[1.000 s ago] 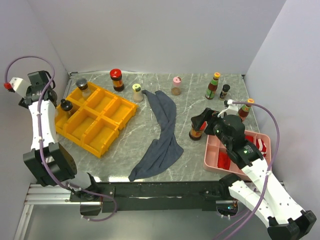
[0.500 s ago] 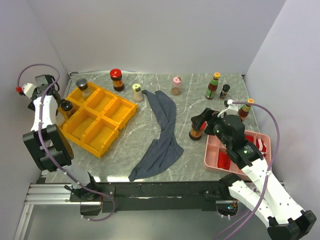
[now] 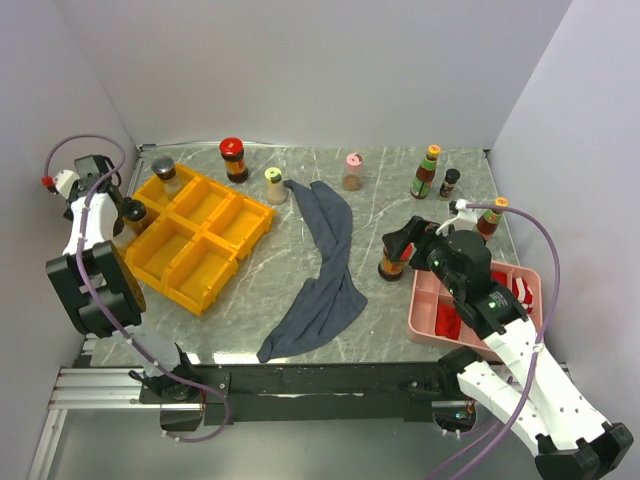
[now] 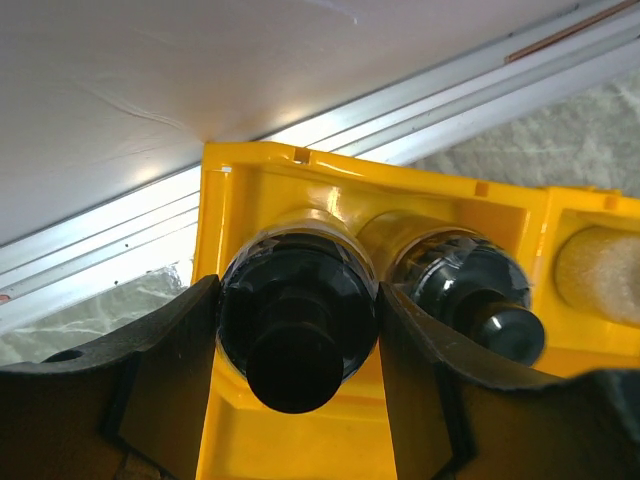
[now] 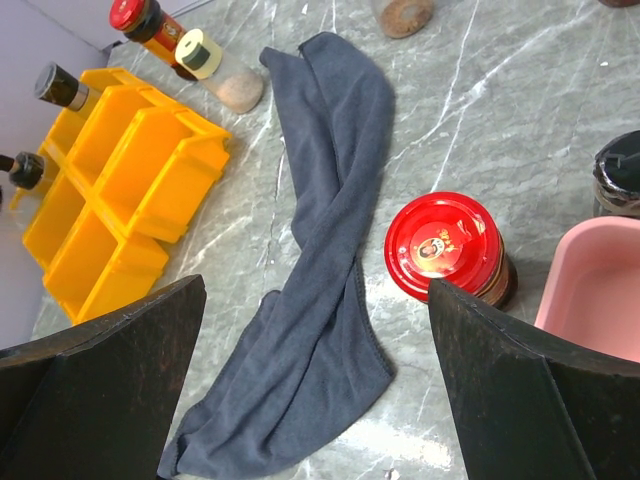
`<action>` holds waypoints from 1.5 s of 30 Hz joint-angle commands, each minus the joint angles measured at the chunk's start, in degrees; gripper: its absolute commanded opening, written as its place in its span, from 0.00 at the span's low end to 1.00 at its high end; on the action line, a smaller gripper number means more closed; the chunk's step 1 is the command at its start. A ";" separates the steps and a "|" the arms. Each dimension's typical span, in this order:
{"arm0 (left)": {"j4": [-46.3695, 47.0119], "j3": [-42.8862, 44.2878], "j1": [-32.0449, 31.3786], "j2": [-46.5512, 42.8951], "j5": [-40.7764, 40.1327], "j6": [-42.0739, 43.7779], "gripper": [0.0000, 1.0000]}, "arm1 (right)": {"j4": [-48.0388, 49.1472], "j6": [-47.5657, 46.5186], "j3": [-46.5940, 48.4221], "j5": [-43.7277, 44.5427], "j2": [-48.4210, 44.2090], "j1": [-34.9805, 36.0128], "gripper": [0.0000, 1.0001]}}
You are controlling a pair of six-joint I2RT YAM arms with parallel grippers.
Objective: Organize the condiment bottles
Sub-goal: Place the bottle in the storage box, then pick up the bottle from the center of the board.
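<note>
My left gripper (image 4: pixel 297 345) is shut on a small black-capped bottle (image 4: pixel 296 310) standing in the left corner compartment of the yellow organizer (image 4: pixel 225 250). A second dark bottle (image 4: pixel 470 300) stands right beside it. From above, that bottle (image 3: pixel 133 210) and left gripper (image 3: pixel 120 212) are at the organizer's (image 3: pixel 190 240) left edge. My right gripper (image 5: pixel 315 290) hangs open to the right of the grey-blue cloth (image 5: pixel 330 250), a red-lidded jar (image 5: pixel 445 245) just inside its right finger (image 5: pixel 520 400). The same jar (image 3: pixel 392 262) stands by the pink tray (image 3: pixel 425 315), with the right gripper (image 3: pixel 402 240) over it.
A silver-capped shaker (image 3: pixel 163 170) stands in the organizer's back compartment. Along the back stand a red-lidded jar (image 3: pixel 233 158), yellow-capped shaker (image 3: pixel 275 185), pink-capped shaker (image 3: pixel 352 172), orange-capped bottle (image 3: pixel 426 172) and small black-capped bottle (image 3: pixel 450 183). Another orange-capped bottle (image 3: pixel 488 218) is behind the tray.
The left arm has folded down and in toward the organizer, its gripper staying at the black-capped bottle. The right arm and the other bottles have not moved.
</note>
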 commanded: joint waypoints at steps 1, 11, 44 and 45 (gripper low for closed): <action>3.45 1.06 0.23 1.07 0.56 0.97 0.16 | 1.05 -0.70 1.68 -0.23 -1.16 0.25 1.00; 0.99 3.00 0.23 2.92 0.39 1.32 0.66 | 1.05 -0.70 1.86 -0.49 -1.43 0.25 1.00; 4.14 -0.78 -21.20 -24.59 26.75 10.72 0.99 | -1.23 -0.09 3.70 3.63 5.33 0.25 1.00; 5.89 -2.35 -23.66 -26.16 28.14 10.72 0.99 | -1.76 -0.17 3.97 3.99 5.86 0.25 1.00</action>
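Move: The black-capped bottle, already pinched in the left hand, hangs over its free spot in the storage box's far-left compartment, straight below the hand with its floor about 10 cm down. A second black-capped bottle stands some 5 cm ahead and 2 cm right of the hand, the grey-capped shaker about 14 cm ahead and 9 cm right, both middles roughly 8 cm lower. From the idle right hand the spot is about 65 cm left, 11 cm ahead and 20 cm down. The held bottle goes about 3 cm straight down into the compartment beside its twin; there the left fingers open wide and let go of it while the hand eases back up. The emptied hand then climbs fast, some 18 cm from its lowest point, and sweeps right across the box, turning clockwise and tipping its fingertips up. ##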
